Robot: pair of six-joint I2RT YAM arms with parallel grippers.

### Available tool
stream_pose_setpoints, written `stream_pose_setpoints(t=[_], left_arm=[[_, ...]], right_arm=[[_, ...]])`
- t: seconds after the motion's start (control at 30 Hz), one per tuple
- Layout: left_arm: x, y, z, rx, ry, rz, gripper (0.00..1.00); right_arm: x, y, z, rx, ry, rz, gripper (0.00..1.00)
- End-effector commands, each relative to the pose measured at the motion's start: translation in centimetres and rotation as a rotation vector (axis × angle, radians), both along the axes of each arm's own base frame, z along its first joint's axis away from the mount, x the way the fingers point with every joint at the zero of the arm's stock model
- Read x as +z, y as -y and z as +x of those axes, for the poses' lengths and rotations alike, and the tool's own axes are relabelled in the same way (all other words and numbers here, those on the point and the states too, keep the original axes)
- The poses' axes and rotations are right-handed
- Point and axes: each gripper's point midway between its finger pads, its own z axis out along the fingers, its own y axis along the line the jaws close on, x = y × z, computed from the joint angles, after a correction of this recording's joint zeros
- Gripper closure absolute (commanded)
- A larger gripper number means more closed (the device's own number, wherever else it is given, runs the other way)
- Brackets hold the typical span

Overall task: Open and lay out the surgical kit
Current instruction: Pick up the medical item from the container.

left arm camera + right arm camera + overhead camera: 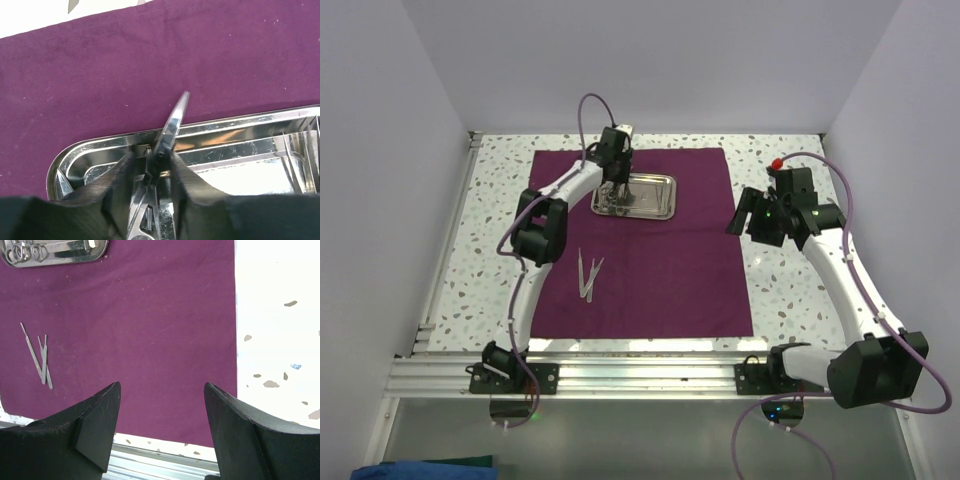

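Observation:
The maroon cloth lies spread flat on the table. At its far middle sits the steel tray, with my left gripper lowered into its left end. In the left wrist view the fingers straddle ring-handled scissors near the pivot, and the blade rises over the tray rim. The right finger touches the scissors; contact on the left side is unclear. Three slender instruments lie on the cloth's left part. My right gripper hangs open and empty over the cloth's right edge.
Speckled white tabletop surrounds the cloth. An aluminium rail runs along the near edge. In the right wrist view the slender instruments lie at the left and the tray with ringed handles at the top left.

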Motion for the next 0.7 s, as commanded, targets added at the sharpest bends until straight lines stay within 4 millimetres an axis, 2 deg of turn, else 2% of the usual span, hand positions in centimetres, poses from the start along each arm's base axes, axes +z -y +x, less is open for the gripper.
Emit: stream_pose_setpoints(t=[0.0, 0.1, 0.13, 0.2, 0.33, 0.47, 0.5, 0.53, 0.57, 0.6, 0.63, 0.67], left_arm=[[-0.7, 0.2, 0.0, 0.002, -0.026, -0.013, 0.65], [-0.4, 0.0, 0.1, 0.009, -0.023, -0.011, 0.83], [-0.2, 0.0, 0.2, 0.013, -0.019, -0.009, 0.93], [0.7, 0.0, 0.4, 0.019, -0.003, -0.01, 0.99], [3.4, -0.5, 1.1, 0.053, 0.031, -0.012, 1.0], [8.0, -0.9, 1.7, 0.085, 0.104, -0.03, 1.0], [10.1, -1.0, 1.8, 0.09, 0.136, -0.043, 1.0], [11.3, -1.1, 1.8, 0.097, 0.154, -0.05, 1.0], [12.3, -1.0, 1.7, 0.097, 0.168, -0.058, 1.0], [14.3, -1.2, 1.3, 0.105, 0.187, -0.076, 1.0], [15.4, -1.1, 1.0, 0.104, 0.194, -0.093, 1.0], [15.7, -1.1, 0.3, 0.109, 0.183, -0.099, 1.0]], right_arm=[[-0.1, 0.4, 0.0, 0.007, 0.011, -0.027, 0.28], [-0.2, 0.4, -0.1, 0.006, 0.012, -0.028, 0.28], [-0.1, 0.4, 0.0, 0.007, 0.016, -0.027, 0.28], [-0.1, 0.3, -0.1, 0.01, 0.015, -0.025, 0.28], [0.1, 0.2, -0.1, 0.011, 0.023, -0.017, 0.28], [0.3, 0.1, -0.2, 0.011, 0.031, -0.011, 0.28], [0.3, 0.1, -0.3, 0.012, 0.033, -0.006, 0.28], [0.4, 0.0, -0.3, 0.013, 0.034, -0.004, 0.28], [0.4, 0.0, -0.3, 0.014, 0.035, -0.002, 0.28], [0.4, 0.0, -0.2, 0.012, 0.039, 0.001, 0.28], [0.6, -0.1, -0.2, 0.01, 0.045, 0.009, 0.28], [0.9, -0.3, 0.0, 0.012, 0.051, 0.015, 0.28]])
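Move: At the left hand, the scissors lie between the half-open fingertips, their middle about 1 cm back and 1 cm lower, with the blades sticking out over the tray's far rim. The tray's middle is about 4 cm back and 3 cm to the right. Thin tools lie in its right end, roughly 8 cm right and 3 cm back, a centimetre or so lower. From the idle right hand, the scissors are some 28 cm ahead, 24 cm left and 16 cm down. Closing on the scissors near their pivot with the left hand held still, the fingers shut almost fully and pinch the metal. Then the hand climbs nearly straight up, about 5 cm and gathering speed, keeping its pinch and its downward-forward slant, and carries the scissors up off the tray by its far rim. ##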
